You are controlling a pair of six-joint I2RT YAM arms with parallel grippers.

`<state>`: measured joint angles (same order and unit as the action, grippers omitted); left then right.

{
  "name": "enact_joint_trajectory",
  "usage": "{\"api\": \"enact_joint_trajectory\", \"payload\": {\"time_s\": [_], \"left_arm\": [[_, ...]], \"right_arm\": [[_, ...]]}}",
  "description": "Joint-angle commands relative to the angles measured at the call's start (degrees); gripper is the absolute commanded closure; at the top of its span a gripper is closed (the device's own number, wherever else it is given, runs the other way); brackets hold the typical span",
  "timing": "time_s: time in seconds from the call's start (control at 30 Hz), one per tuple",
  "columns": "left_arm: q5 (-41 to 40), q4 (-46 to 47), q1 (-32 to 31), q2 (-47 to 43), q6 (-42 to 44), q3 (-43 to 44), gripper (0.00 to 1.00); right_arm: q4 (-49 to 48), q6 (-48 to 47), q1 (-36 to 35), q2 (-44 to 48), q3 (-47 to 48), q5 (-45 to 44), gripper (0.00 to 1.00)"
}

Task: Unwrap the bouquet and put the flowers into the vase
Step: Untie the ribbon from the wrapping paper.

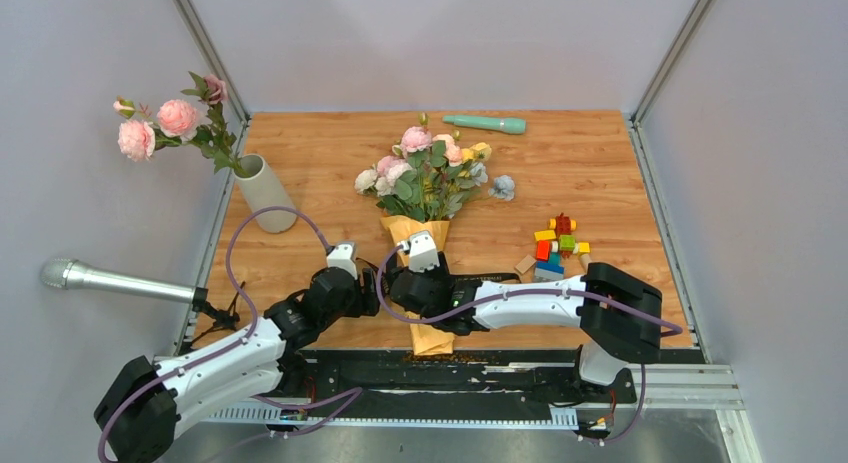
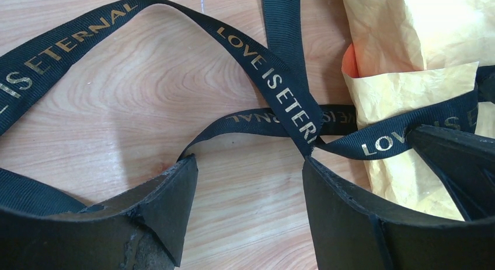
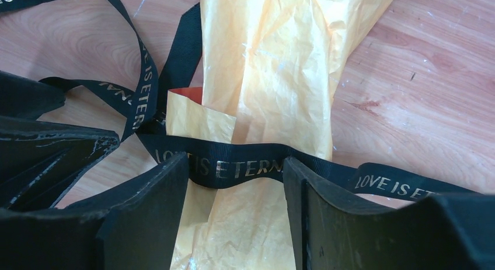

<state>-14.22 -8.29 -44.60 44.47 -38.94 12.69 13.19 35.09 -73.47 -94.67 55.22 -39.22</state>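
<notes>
The bouquet [image 1: 424,188] lies mid-table, its flowers [image 1: 430,163] at the far end and its orange-tan paper [image 3: 268,66] tapering toward the arms. A black strap [image 3: 233,165] lettered in gold is tied round the paper stem, and its loose loops [image 2: 274,77] trail over the wood. My right gripper [image 1: 420,273] [image 3: 235,162] is still open, closing around the wrapped stem, at the strap. Just left of the stem, my left gripper [image 1: 365,278] [image 2: 248,165] stands open over bare wood, its fingertips [image 2: 187,165] at the strap's loops. At the far left the vase [image 1: 265,193] holds pink flowers [image 1: 165,123].
A teal stick [image 1: 485,124] lies at the far edge. A pale blue bloom [image 1: 503,187] lies loose right of the bouquet. Coloured toy blocks [image 1: 558,245] are piled at the right. A grey metal tube [image 1: 100,279] juts in from the left. Grey walls close three sides.
</notes>
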Motion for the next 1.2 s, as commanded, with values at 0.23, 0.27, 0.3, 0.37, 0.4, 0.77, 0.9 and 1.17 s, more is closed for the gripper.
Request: {"api": "enact_joint_trajectory", "payload": {"time_s": [0.23, 0.27, 0.3, 0.37, 0.4, 0.77, 0.9, 1.17], "left_arm": [[-1.39, 0.37, -0.14, -1.20, -1.18, -1.11, 0.27], [-1.41, 0.25, -0.14, -1.37, -1.16, -1.16, 0.27], [-1.53, -0.02, -0.14, -1.43, -1.21, -1.17, 0.27], [-1.70, -0.23, -0.09, -1.80, -1.08, -1.24, 0.27], [-1.74, -0.34, -0.13, -1.91, -1.16, -1.29, 0.27], [-1.93, -0.96, -0.14, -2.46, -1.41, -2.07, 0.26], [-2.19, -1.16, -0.09, -2.80, -1.68, -2.33, 0.26], [-2.87, -2.39, -0.14, -3.69, -1.09, -1.73, 0.23]], "right_arm": [[0.52, 0.07, -0.18, -0.94, 4.14, -4.10, 0.44], [0.52, -0.07, -0.19, -1.03, 4.22, -4.24, 0.45], [0.52, -0.05, -0.18, -1.04, 4.20, -4.25, 0.47], [0.54, -0.07, -0.22, -1.05, 4.28, -4.43, 0.54], [0.53, -0.03, -0.14, -1.02, 4.28, -4.58, 0.57], [0.52, -0.99, -0.09, 1.47, 4.33, -5.98, 0.76], [0.52, -1.03, -0.09, 3.47, 3.60, -6.45, 0.77], [0.52, -0.91, 0.46, 6.71, 1.16, -7.71, 0.97]]}}
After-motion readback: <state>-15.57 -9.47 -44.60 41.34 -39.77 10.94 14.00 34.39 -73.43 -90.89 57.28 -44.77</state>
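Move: The ribbon stretch crossing the wrapping paper already lies between my right hand's open fingers, its middle about 1 cm ahead and 1 cm below. The paper's narrow part is right underneath, some 3 cm down and 1 cm to the right; the loose ribbon crossing is about 6 cm left and 2 cm ahead, 3 cm down. A wooden block sits roughly 20 cm right, 3 cm ahead, 5 cm below. From my left hand that ribbon stretch is about 7 cm right, level fore and aft and in height. I close my right fingers from a bit over half open to nearly shut, pinching the ribbon where it crosses the paper, while the hand eases up and forward by about 1 cm each. With the ribbon gripped I then lift faster, ending about 4 cm higher in all, away from the paper, the fingers tilting up only some 5 degrees. ##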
